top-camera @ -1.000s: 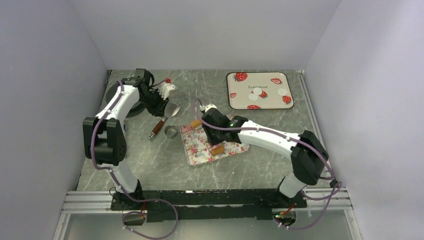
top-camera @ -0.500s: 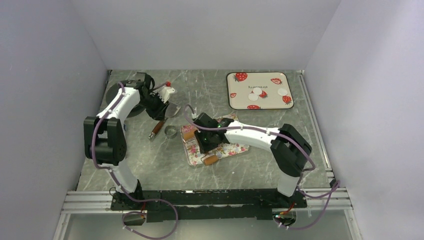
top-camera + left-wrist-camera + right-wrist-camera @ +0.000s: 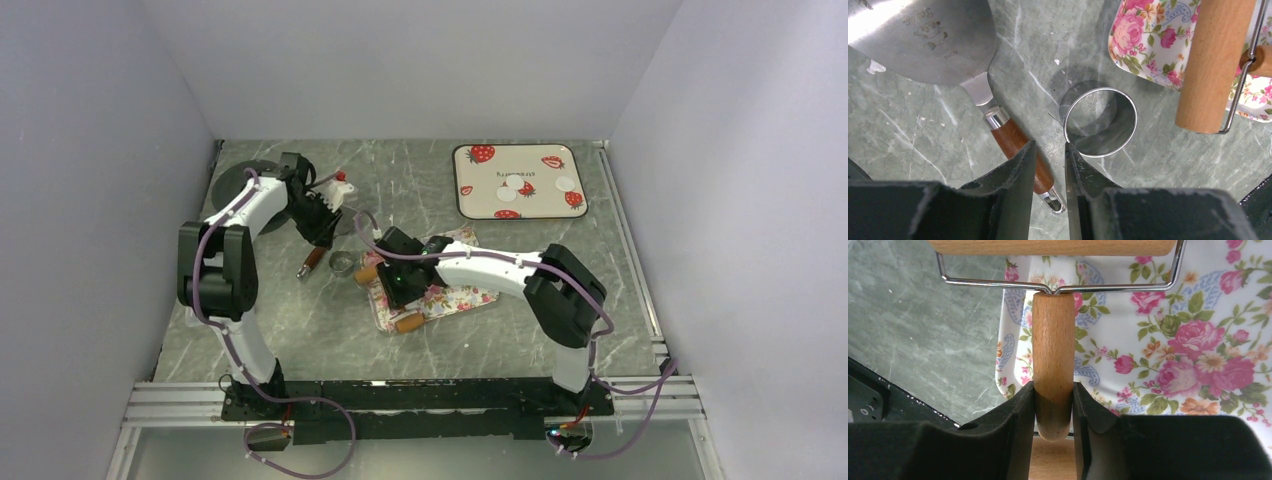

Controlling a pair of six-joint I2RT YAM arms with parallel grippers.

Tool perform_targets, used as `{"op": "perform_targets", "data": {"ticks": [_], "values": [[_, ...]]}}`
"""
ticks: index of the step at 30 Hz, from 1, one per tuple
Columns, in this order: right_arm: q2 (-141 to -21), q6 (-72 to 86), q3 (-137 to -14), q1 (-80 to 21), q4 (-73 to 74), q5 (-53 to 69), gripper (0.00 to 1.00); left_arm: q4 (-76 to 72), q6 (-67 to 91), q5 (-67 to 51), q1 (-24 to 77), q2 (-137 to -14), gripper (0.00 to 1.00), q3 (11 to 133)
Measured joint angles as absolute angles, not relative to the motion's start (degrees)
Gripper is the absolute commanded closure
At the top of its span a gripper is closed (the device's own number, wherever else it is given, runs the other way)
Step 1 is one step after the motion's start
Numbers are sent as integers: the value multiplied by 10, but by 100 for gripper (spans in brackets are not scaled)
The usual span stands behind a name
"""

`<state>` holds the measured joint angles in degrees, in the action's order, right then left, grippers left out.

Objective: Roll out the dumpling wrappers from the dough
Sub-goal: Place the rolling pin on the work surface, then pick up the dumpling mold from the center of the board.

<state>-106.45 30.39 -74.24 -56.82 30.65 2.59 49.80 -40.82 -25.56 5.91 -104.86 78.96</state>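
Note:
Three white dumpling wrappers [image 3: 516,184] lie on the strawberry tray [image 3: 540,203] at the back right. No dough shows on the floral tray [image 3: 460,298] [image 3: 1173,300]. My right gripper [image 3: 398,288] [image 3: 1053,385] is shut on the wooden handle [image 3: 1053,340] of the rolling pin [image 3: 388,298]. Its roller [image 3: 1048,246] [image 3: 1215,60] rests across the floral tray's left end. My left gripper [image 3: 322,232] [image 3: 1050,145] hovers with a narrow gap between its jaws and nothing in it. It is just above the brown handle of the spatula [image 3: 1018,147] [image 3: 310,262] and the metal ring cutter [image 3: 1113,145] [image 3: 342,262].
A dark round disc [image 3: 238,185] lies at the back left, partly behind the left arm. The spatula's steel blade [image 3: 923,45] carries white crumbs beside it. Grey walls close in the table on three sides.
My right arm has pulled the rolling pin leftward over the floral tray. My left gripper has come down and toward the spatula handle and ring cutter.

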Motion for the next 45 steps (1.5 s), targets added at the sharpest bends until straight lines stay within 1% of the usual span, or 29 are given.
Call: {"op": "perform_targets", "data": {"ticks": [7, 17, 19, 20, 22, 23, 27, 32, 38, 42, 45], "values": [[-1078, 306, -752, -576, 304, 36, 50, 481, -408, -241, 87, -1065, 66, 779], [-1075, 294, -781, -577, 312, 29, 46, 471, -411, -208, 131, -1080, 68, 763], [-1063, 285, -789, -575, 320, 23, 45, 467, -413, -195, 138, -1085, 73, 761], [-1055, 281, -790, -573, 322, 20, 44, 462, -414, -187, 142, -1087, 79, 758], [-1030, 275, -790, -565, 328, 16, 43, 458, -415, -178, 147, -1088, 93, 751], [-1013, 272, -789, -557, 330, 15, 43, 457, -419, -174, 149, -1090, 100, 748], [-923, 269, -765, -497, 317, 20, 40, 458, -424, -170, 155, -1091, 100, 747], [-824, 261, -711, -401, 307, 20, 35, 470, -426, -171, 156, -1091, 100, 755], [-779, 245, -658, -323, 307, 41, 26, 503, -426, -173, 157, -1088, 100, 794], [-762, 234, -632, -270, 305, 66, 24, 523, -426, -172, 172, -1077, 100, 827], [-750, 226, -618, -237, 300, 84, 24, 545, -426, -172, 200, -1072, 100, 862]]}}
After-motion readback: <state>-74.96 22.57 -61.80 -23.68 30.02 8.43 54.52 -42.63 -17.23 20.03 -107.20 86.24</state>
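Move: The left hand's ring cutter stands about 4 cm back, 4 cm to its right and 5 cm below; the spatula handle lies some 4 cm back and 2 cm left of that hand, 6 cm down. The right hand still holds the rolling pin low over the floral tray, whose middle is about 4 cm ahead, 7 cm right and 4 cm below; from it the ring cutter stands 7 cm ahead and 10 cm left. The right fingers open and let go of the rolling pin's handle on the tray's left part, then the hand climbs about 13 cm, swings well to the right and forward towards the strawberry tray, and turns some 25 degrees clockwise. Meanwhile the left hand sinks about 5 cm, right and slightly back, pinches the ring cutter's rim, then lifts it up and to the right. ##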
